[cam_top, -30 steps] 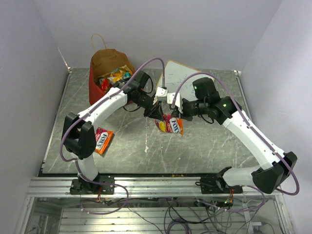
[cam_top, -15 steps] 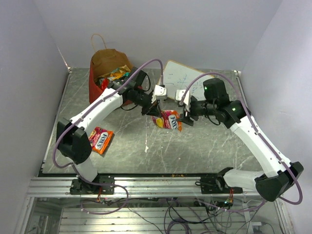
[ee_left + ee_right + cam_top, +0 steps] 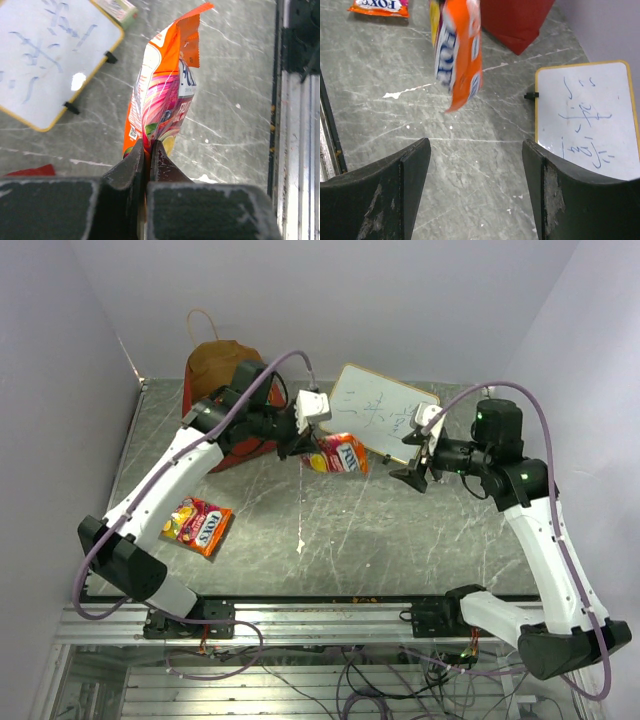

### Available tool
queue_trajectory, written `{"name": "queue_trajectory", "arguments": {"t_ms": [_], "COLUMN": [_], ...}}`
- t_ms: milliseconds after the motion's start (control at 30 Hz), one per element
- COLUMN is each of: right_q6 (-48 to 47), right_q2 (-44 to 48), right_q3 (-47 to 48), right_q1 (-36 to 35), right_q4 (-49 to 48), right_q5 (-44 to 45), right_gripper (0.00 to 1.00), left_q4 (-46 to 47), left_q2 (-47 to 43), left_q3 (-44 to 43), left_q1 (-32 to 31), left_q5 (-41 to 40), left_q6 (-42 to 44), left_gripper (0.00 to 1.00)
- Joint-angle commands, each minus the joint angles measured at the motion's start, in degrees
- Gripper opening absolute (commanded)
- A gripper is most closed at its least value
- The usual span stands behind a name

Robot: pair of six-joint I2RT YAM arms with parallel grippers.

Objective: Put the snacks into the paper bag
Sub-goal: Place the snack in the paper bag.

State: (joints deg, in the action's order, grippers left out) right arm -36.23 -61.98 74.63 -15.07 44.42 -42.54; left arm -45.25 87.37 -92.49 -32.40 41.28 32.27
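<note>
My left gripper (image 3: pixel 312 448) is shut on an orange Fox's candy packet (image 3: pixel 342 454), which hangs in the air just right of the red paper bag (image 3: pixel 215 365). The left wrist view has the packet (image 3: pixel 162 95) dangling from the closed fingertips (image 3: pixel 148 150). My right gripper (image 3: pixel 414 477) stands open and empty above the table, right of the packet and in front of the whiteboard. From the right wrist the packet (image 3: pixel 457 50) hangs ahead, with the red bag (image 3: pixel 517 22) behind it. A second orange packet (image 3: pixel 198 524) lies flat at the left.
A whiteboard with writing (image 3: pixel 380 410) lies at the back middle of the marble table. The left arm crosses over the bag's mouth and hides its contents. The table's metal front rail (image 3: pixel 320 615) runs along the near edge.
The right gripper has let go of the packet, opened and drawn back to the right. The left gripper has carried the packet up and back toward the bag.
</note>
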Motion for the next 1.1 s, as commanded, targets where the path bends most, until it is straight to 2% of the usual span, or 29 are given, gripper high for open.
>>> {"name": "queue_trajectory", "arguments": {"t_ms": [0,333,533,667,800,1067], "right_q6": [2.21,7.0,7.92,7.76,7.59,6.41], "right_q2": [2.5,2.66,1.94,1.02,1.3,2.94], "right_q3": [-3.26,-20.0,-28.84,-30.63,-31.27,-32.34], "right_q1": [3.03,5.35,8.59,9.72,10.7,11.37], "right_q4": [-0.39,-13.43,-20.24,-21.38,-21.35,-20.26], "right_q5": [-2.03,5.59,5.1,3.83,2.92,1.36], "right_gripper": [0.74,0.76,0.76,0.76,0.76,0.76], "left_q4": [6.0,10.65,12.52,11.89,14.04,21.41], "left_q2": [-4.13,-8.94,-11.11,-10.32,-9.61,-6.84], "left_q3": [-5.51,-12.15,-14.67,-16.28,-13.88,-6.93], "left_q1": [3.05,11.18,18.0,18.95,18.96,19.02], "left_q5": [-2.56,-7.29,-20.07,-32.3,-40.14,-45.3], "left_q6": [-6.95,-16.24,-18.89,-13.51,-4.89,13.27], "left_gripper": [0.07,0.07,0.07,0.07,0.07,0.07]}}
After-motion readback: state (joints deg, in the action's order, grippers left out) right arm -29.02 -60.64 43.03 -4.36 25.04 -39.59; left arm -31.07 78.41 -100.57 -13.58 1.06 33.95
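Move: My left hand already holds the Fox's snack; the paper bag it is bound for stands about 25 cm ahead and 19 cm to the left, its middle some 16 cm below. The second Fox's snack lies around 27 cm left, nearly level, 28 cm down; the whiteboard is roughly 32 cm ahead, 17 cm right and 26 cm down. From my empty right hand the bag is some 28 cm ahead, 34 cm left, 18 cm below. Keeping the Fox's snack pinched, I swing my left hand up and left, some 20 cm leftward, and also forward towards the paper bag, sinking a little at the end; the wrist turns counter-clockwise and levels out until the fingers point forward. My right hand, open and empty, drops about 16 cm and draws off to the right, its fingers tipping down. ##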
